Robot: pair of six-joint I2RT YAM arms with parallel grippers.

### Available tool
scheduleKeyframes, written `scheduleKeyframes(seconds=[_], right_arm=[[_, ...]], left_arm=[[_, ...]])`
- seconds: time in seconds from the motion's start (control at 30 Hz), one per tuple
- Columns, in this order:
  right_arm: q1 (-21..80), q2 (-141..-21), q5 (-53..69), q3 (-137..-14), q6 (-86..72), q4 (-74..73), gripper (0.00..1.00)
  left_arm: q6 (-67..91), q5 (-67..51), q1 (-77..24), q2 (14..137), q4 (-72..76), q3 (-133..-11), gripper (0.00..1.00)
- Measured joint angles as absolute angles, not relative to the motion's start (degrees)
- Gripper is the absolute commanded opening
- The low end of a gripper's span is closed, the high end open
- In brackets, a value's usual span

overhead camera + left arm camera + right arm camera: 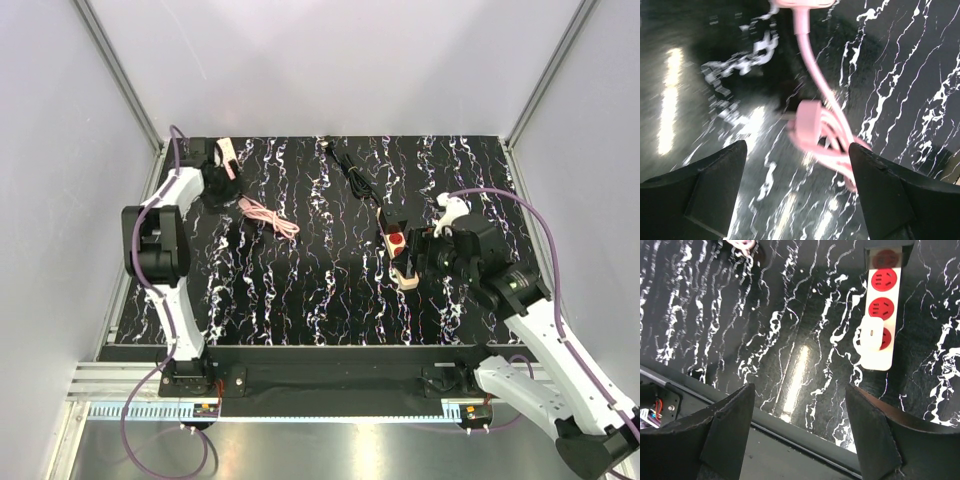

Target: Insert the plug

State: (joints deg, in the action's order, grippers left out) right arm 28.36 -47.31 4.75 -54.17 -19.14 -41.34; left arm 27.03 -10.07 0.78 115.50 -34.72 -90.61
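A pink plug (807, 117) lies on the black marbled table with its pink cable (832, 145) coiled beside it; from above, the cable (268, 217) sits left of centre. My left gripper (797, 150) hovers open just short of the plug, at the back left corner (222, 172). The pink cable is between its fingers. The white power strip (880, 320) with red sockets lies right of centre (398, 250). My right gripper (799, 390) is open and empty, beside the strip's near end (422, 255).
The strip's black cord (352, 172) runs toward the back of the table. The table's near edge rail (790, 440) runs well in front of the right gripper. White enclosure walls stand close on the left, right and back.
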Motion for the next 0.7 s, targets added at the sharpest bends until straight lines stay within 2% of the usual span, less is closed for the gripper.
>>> scheduleKeyframes(seconds=[0.2,0.3,0.33,0.43,0.57,0.7], right_arm=[[28.38,-45.78,5.19,-53.67,-19.11,-41.30,0.80],[28.38,-46.13,5.26,-52.73,-19.09,-41.39,0.80],[28.38,-46.26,5.26,-52.47,-19.07,-41.43,0.80],[28.38,-46.72,5.17,-52.38,-18.90,-41.54,0.80],[28.40,-47.55,3.57,-52.49,-18.94,-41.54,0.80],[28.40,-48.10,0.89,-52.51,-19.14,-41.58,0.81]], left_arm=[[28.23,-13.80,1.19,124.05,-32.80,-94.94,0.82],[29.93,-16.23,2.04,125.16,-30.79,-96.14,0.69],[30.09,-16.32,2.37,125.34,-30.37,-95.88,0.59],[31.62,-16.80,2.55,124.75,-28.10,-93.10,0.44],[32.36,-16.14,1.91,121.08,-25.78,-88.03,0.30],[33.63,-15.11,1.23,115.57,-25.10,-81.65,0.25]])
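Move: The left hand hangs wide open just short of the pink plug, which lies about 3 cm ahead, 1 cm to the right and 5 cm below. The pink cord coil is centred some 8 cm to its right, about 1 cm nearer the base and 5 cm down; the white strip lies about 17 cm ahead, 6 cm to the left and 5 cm below. From the right hand the plug is roughly 28 cm ahead, 45 cm left and 20 cm below. The left hand dips about 4 cm while reaching some 3 cm forward, its left side rolling down a little (under 10 degrees), and shuts its fingers from wide to about half open, pinching the pink plug beside the coil. With the grip made, it turns straight back towards the base, drawing the plug about 4 cm nearer, clear of the white strip's side, and rises about a centimetre. ##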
